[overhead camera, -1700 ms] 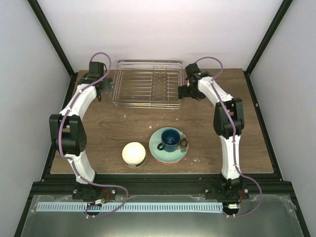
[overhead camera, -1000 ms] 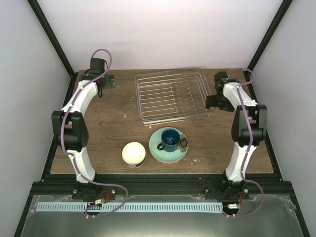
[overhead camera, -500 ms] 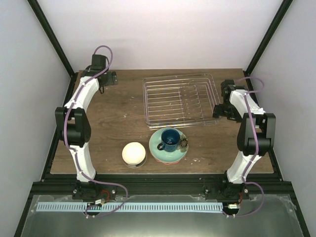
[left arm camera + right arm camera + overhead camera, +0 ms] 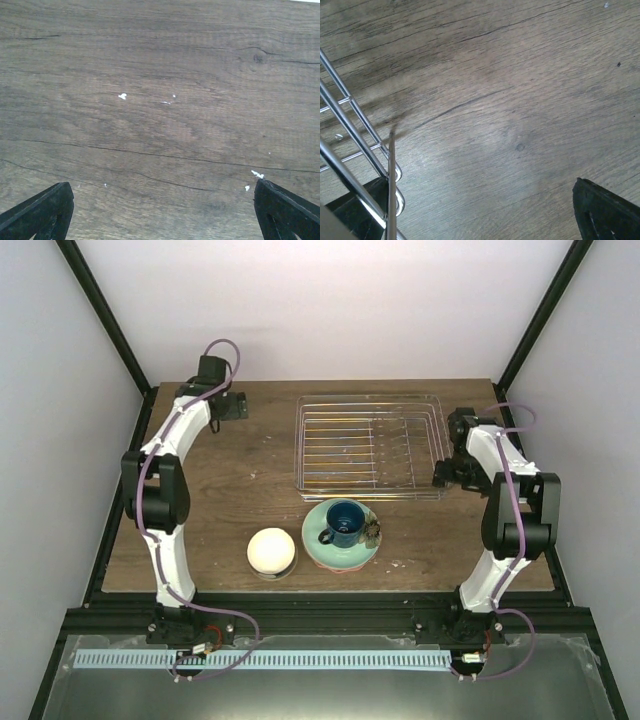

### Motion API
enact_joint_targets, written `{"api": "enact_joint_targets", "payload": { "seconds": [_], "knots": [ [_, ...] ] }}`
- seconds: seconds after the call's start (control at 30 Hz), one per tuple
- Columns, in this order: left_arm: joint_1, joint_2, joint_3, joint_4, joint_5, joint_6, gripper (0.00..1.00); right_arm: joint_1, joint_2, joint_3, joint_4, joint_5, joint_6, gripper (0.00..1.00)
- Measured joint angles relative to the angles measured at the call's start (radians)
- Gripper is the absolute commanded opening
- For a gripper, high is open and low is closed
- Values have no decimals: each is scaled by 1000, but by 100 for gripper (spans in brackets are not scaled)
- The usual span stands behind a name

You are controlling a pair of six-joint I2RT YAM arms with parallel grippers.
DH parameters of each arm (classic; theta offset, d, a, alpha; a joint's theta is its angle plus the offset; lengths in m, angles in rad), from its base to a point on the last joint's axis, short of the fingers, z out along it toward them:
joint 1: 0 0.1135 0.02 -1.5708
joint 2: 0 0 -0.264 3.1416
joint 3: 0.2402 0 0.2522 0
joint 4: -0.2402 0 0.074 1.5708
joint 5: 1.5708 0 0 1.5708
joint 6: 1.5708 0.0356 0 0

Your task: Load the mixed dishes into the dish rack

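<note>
The chrome wire dish rack [image 4: 370, 445] lies empty at the back right of the table. My right gripper [image 4: 441, 475] is at its near right corner, jaws wide open; in the right wrist view [image 4: 480, 220] the rack's rim wires [image 4: 350, 127] run past my left finger [image 4: 357, 210]. My left gripper [image 4: 235, 407] is open over bare wood at the back left, as the left wrist view [image 4: 162, 215] shows. The dark blue mug [image 4: 345, 523] stands on the mint-green plate [image 4: 318, 550], with a pink-red rim showing beneath. The cream-white bowl [image 4: 271, 550] sits upside down to its left. The mint-green bowl is not visible.
The wooden table [image 4: 220, 490] has black frame posts at its back corners and white walls around it. Small white flecks [image 4: 122, 96] lie on the wood under my left gripper. The dishes sit just in front of the rack's near edge.
The rack has slid from the back centre to the back right and straightened, with my right gripper moving right at its edge. My left gripper stayed at the back left, shifting slightly right.
</note>
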Motion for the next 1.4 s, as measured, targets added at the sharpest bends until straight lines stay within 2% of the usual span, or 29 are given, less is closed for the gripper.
{"api": "enact_joint_targets", "payload": {
  "seconds": [0.2,0.5,0.8,1.07,1.27,1.4],
  "knots": [
    [-18,0,0,-1,4,0,100,-6,-2,66,-22,-28,-32,100],
    [-54,-14,36,-29,35,12,100,1,-27,301,-21,-184,-134,100],
    [-122,-158,45,-69,82,15,100,49,38,519,42,-275,-179,100],
    [-208,-299,-9,-101,92,15,100,65,78,509,163,-358,-183,100],
    [-326,-319,-45,-154,98,15,100,78,44,379,286,-440,-184,100],
    [-364,-332,-92,-193,119,14,100,84,12,328,333,-475,-185,100]
  ]
}}
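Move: The dish rack's middle lies about 27 cm to the right hand's left, 12 cm ahead and slightly lower; that hand's left finger is at the rack's front right side. The plate's middle is some 38 cm left and 14 cm back of the hand, with the mug on it. From the left hand the mug is roughly 43 cm right, 35 cm back and 9 cm down, the white bowl 23 cm right and 42 cm back, and the rack 53 cm right and 10 cm back. The dish rack's right side is let go by the right hand's open left finger, and that hand climbs forward and left about 15 cm to above the rack's right part, tilting up some 35 degrees to face across the rack. The left hand, also open, swings right about 17 cm, rises, draws back and then dips towards the rack's left edge and the mug's side, turning clockwise. ##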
